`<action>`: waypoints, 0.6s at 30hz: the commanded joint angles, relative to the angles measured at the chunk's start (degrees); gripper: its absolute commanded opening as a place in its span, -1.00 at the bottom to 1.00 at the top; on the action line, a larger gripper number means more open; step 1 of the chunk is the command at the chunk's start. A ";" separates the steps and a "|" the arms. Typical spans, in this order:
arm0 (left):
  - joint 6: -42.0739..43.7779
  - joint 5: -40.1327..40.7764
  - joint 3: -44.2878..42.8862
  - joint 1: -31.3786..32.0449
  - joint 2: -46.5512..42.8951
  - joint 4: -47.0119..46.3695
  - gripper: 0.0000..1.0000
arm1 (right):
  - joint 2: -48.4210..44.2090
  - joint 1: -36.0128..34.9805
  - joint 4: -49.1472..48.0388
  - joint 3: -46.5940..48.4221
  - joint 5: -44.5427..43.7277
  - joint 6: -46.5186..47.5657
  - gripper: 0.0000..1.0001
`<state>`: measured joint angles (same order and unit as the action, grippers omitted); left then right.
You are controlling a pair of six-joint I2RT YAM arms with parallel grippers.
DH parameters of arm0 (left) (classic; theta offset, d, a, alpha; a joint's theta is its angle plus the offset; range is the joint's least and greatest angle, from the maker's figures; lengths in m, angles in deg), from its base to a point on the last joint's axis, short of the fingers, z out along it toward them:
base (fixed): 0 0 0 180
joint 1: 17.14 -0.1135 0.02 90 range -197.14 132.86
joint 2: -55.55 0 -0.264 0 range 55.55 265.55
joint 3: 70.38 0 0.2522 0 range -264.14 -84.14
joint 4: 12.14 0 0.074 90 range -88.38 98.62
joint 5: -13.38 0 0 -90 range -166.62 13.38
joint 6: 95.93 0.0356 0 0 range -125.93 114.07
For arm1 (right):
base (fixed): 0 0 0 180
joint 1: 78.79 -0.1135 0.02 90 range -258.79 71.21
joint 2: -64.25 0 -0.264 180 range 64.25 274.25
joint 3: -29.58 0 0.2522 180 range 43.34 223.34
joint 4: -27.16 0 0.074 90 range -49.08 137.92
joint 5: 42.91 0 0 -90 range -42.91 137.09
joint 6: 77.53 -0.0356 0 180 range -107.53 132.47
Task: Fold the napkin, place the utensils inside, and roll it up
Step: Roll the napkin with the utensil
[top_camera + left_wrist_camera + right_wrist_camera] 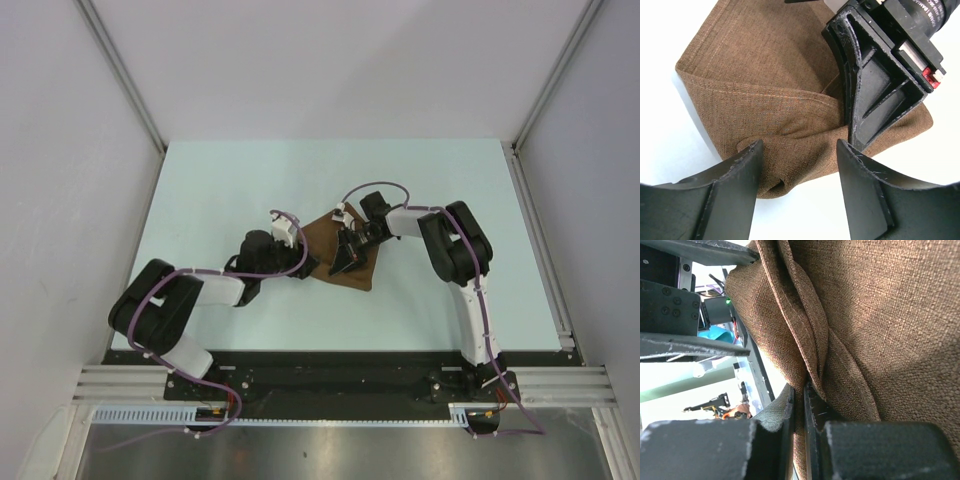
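Observation:
The brown napkin [325,236] lies partly folded at the table's middle, with layered edges in the left wrist view [765,85]. My right gripper [347,260] is shut on a fold of the napkin [880,315]. The cloth is pinched between its jaws [799,392] and lifted into a ridge. The right gripper also shows in the left wrist view [856,132], standing on the cloth. My left gripper [303,266] is open [799,150], low over the table. Its fingers straddle the napkin's near rolled corner without gripping it. The fork is hidden.
The pale blue table [200,200] surrounds the napkin. Grey walls and metal frame posts [125,75] enclose the back and sides. The arm bases sit on a black rail [320,385] at the near edge.

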<state>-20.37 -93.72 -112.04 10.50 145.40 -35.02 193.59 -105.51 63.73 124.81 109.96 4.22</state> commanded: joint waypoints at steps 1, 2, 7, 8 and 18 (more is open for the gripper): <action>0.46 2.07 0.30 1.01 -0.02 2.80 0.25 | 2.15 1.41 -2.59 1.23 -7.41 0.08 -1.00; 0.29 2.51 0.22 1.01 0.33 3.15 0.18 | 2.23 1.41 -2.68 1.23 -7.33 -0.27 -1.00; -0.33 6.01 -0.84 1.01 1.83 6.66 -0.15 | 1.97 1.50 -3.38 1.67 -7.41 -0.98 -1.00; -0.33 6.72 -1.10 1.01 2.00 7.37 -0.25 | 1.88 1.41 -3.47 1.67 -7.33 -1.33 -1.00; -1.73 11.48 -4.09 1.01 4.90 13.17 -1.00 | -0.31 1.58 -4.61 1.67 -7.15 -2.82 -0.94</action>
<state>-21.48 -87.12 -115.43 11.42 147.71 -29.82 193.81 -104.95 62.92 125.36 109.70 1.16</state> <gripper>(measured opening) 0.046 0.116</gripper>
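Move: Close under the left hand's open fingers lies the roll's left end, about 1 cm ahead, 1 cm to the left and 2 cm below. The flat napkin part spreads some 7 cm ahead and 5 cm to the right of this hand, about 4 cm below; the roll's right end is roughly 13 cm to its right and 4 cm back. From the right hand, already gripping the roll, that left end lies about 6 cm to the left and 2 cm ahead, roughly level. Closing from about two-thirds open to almost shut, the left fingers pinch the roll's left end while the hand eases some 1.5 cm down and about as far forward, drifting a little left, with a slight wrist turn. The right hand keeps its shut grip farther along the roll and hardly shifts. ##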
